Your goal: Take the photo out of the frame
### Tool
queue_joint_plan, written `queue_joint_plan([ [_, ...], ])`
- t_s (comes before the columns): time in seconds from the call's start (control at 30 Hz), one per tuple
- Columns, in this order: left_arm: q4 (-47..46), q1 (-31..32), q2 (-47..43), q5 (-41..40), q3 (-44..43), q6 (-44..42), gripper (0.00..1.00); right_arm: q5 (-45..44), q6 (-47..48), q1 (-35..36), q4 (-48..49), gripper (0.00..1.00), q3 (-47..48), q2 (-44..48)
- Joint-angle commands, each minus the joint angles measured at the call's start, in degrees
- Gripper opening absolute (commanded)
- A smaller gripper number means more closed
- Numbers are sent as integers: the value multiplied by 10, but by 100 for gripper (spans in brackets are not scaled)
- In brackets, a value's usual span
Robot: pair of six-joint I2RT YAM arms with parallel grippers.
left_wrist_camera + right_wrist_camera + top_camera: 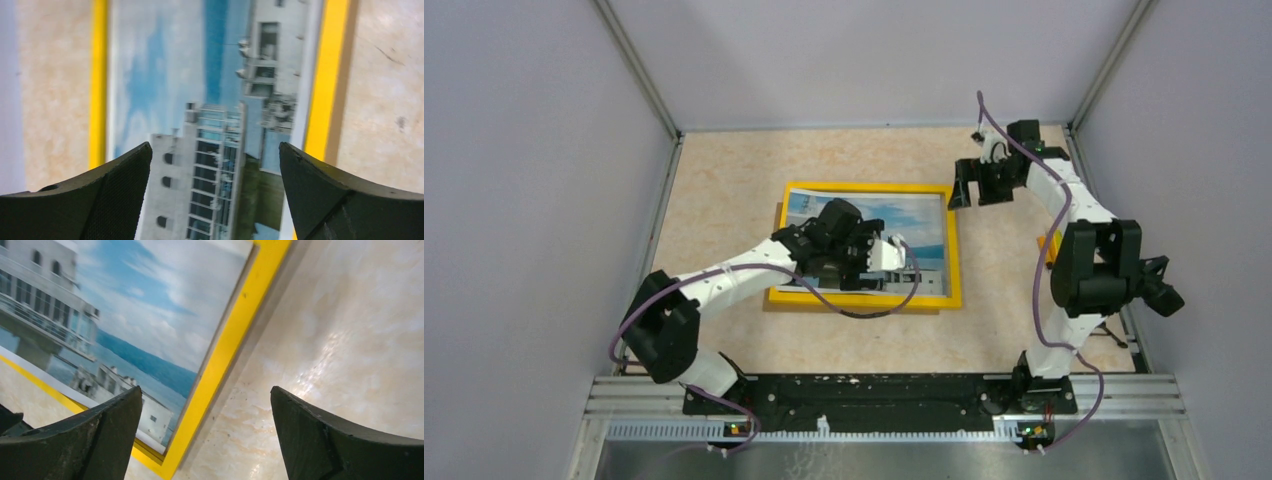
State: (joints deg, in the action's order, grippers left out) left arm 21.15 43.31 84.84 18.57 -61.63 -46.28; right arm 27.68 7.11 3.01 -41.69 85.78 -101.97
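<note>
The frame (955,250), with its bright yellow border, lies flat in the middle of the table. The photo (904,215), a white building against blue sky and water, lies across it slightly askew, its upper left corner over the frame's left border. My left gripper (902,262) hovers above the photo's lower half. In the left wrist view the left gripper (215,150) is open, with the photo (165,75) and frame (327,75) below it. My right gripper (964,186) hangs open by the frame's far right corner. The right wrist view shows the right gripper (206,392) empty over the frame (235,335) beside the photo (125,305).
The marbled beige table (724,180) is enclosed by grey walls on the left, back and right. A small yellow-orange object (1047,250) shows partly behind the right arm. A metal rail (874,395) carrying both arm bases runs along the near edge.
</note>
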Motion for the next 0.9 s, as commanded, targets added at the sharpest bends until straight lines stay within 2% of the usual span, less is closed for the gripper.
queue_joint_plan([
  [0.0,48,-76,-28,46,-97,111,99,32,8,9,-1,99,80,57],
  [0.1,75,-153,-21,76,-170,184,99,40,6,13,15,99,113,75],
  [0.27,105,-246,-5,83,-274,266,99,24,9,16,77,99,138,124],
  [0.37,163,-312,33,106,-349,301,99,-21,0,15,112,99,109,156],
  [0.47,219,-399,72,147,-402,345,99,-51,-18,13,104,99,59,171],
  [0.53,219,-462,75,168,-381,371,99,-68,-39,7,106,99,16,177],
  [0.63,229,-512,85,137,-351,399,99,-49,-51,-19,107,99,-43,181],
  [0.73,239,-544,88,131,-313,416,99,-21,-41,-28,110,99,-80,183],
  [0.87,202,-561,58,105,-238,431,99,-23,-40,-28,128,99,-101,187],
])
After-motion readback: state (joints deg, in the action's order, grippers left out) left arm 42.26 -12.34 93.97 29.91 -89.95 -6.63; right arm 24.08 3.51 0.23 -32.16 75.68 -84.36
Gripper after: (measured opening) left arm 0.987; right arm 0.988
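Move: Both my hands are empty, about 12 cm above the work. The photo's middle lies some 5 cm ahead of my left hand, about level sideways, with the frame's near bar about 6 cm back and level sideways. From my right hand the photo is some 8 cm back and 22 cm left; the frame's right bar is 8 cm back, 6 cm left, and the orange screwdriver about 10 cm back, 12 cm right. I leave the photo with both grippers wide open and touching nothing. My left hand sweeps left about 30 cm and forward 15, arching up over the photo then sinking beyond the frame's left side, turning well counter-clockwise. My right hand lifts about 18 cm, fingers swinging outward, then sinks more than halfway back, easing right. ##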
